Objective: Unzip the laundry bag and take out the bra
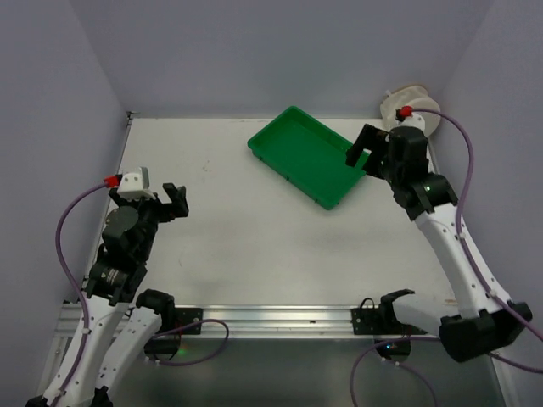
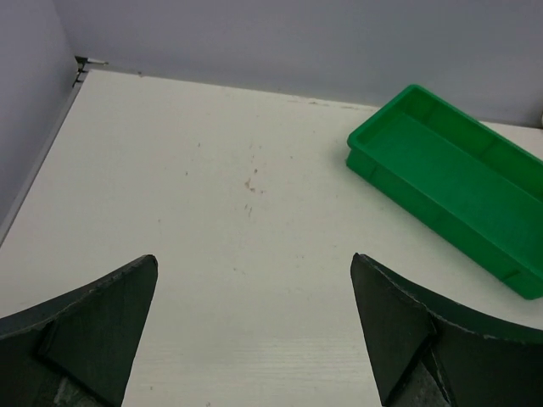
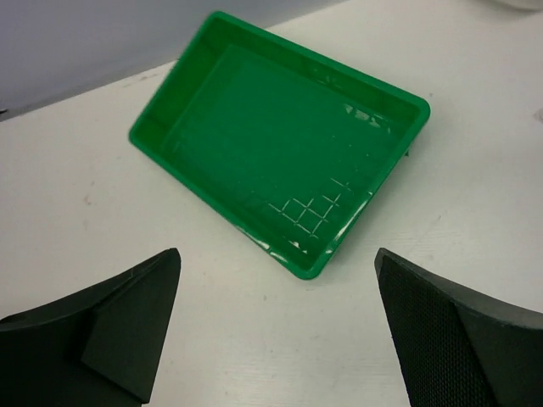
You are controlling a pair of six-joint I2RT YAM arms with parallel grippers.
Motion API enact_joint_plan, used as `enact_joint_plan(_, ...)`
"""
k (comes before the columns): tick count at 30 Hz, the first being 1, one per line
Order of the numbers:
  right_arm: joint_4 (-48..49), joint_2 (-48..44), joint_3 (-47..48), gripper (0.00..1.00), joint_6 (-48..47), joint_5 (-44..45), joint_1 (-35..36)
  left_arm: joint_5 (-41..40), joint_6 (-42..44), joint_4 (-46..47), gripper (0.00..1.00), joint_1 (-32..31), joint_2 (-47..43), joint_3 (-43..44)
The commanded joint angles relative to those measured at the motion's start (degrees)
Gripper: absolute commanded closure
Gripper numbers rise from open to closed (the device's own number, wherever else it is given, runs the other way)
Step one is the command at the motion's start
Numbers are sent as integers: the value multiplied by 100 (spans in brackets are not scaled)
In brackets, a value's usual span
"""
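The white round laundry bag (image 1: 422, 103) sits at the table's far right corner, partly hidden behind my right arm. The bra is hidden. My right gripper (image 1: 363, 147) hovers open over the near right corner of the green tray, left of the bag; in the right wrist view its jaws (image 3: 277, 252) stand wide apart with nothing between them. My left gripper (image 1: 178, 200) is open above the left side of the table, far from the bag. Only bare tabletop shows between its fingers (image 2: 254, 259) in the left wrist view.
A green rectangular tray (image 1: 301, 148) lies slanted at the back centre, empty inside (image 3: 280, 127), and also shows in the left wrist view (image 2: 450, 170). Grey walls close the table on the left, back and right. The white tabletop (image 1: 246, 229) stretches between the arms.
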Motion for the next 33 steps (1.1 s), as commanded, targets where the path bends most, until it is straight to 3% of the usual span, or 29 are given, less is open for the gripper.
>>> enact_joint_plan(1,265,917,707,1,628,825,-211,-62,-125,703,0,-16,1,-357)
enact_joint_plan(12,581,4881,3580,1,822,2557,-1354,-106,-116,1081,0,-7,-43,-850)
enact_joint_plan(20,712,6745,5365,1,1015,2312,-1881,-62,15,1249,0,2,-149,-1000)
enact_joint_plan(27,2029,7625,5480,1,849,1741,-2242,-44,68,1284,0,10,-105,-1026)
enact_joint_plan(33,2004,8443,6482,1,769,925,-2418,-18,86,1292,0,19,-52,-1044)
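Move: Over in the far right corner of the table stands the laundry bag, about 40 cm ahead of the open, empty right hand, 25 cm to its right and some 22 cm below it. The green tray lies closer, roughly 24 cm ahead of that hand, 8 cm to its left and 29 cm lower. From the left hand, the bag is about 47 cm ahead, 73 cm to the right and 20 cm lower. Reaching quickly forward about 35 cm, the right hand swings some 20 cm to its right past the tray and sinks nearly as far, most steeply later on, while turning about 40 degrees clockwise to face the laundry bag. Its fingers stay wide open and come close to the bag's near side. The left hand sinks about 4 cm, then holds there, open and empty. ##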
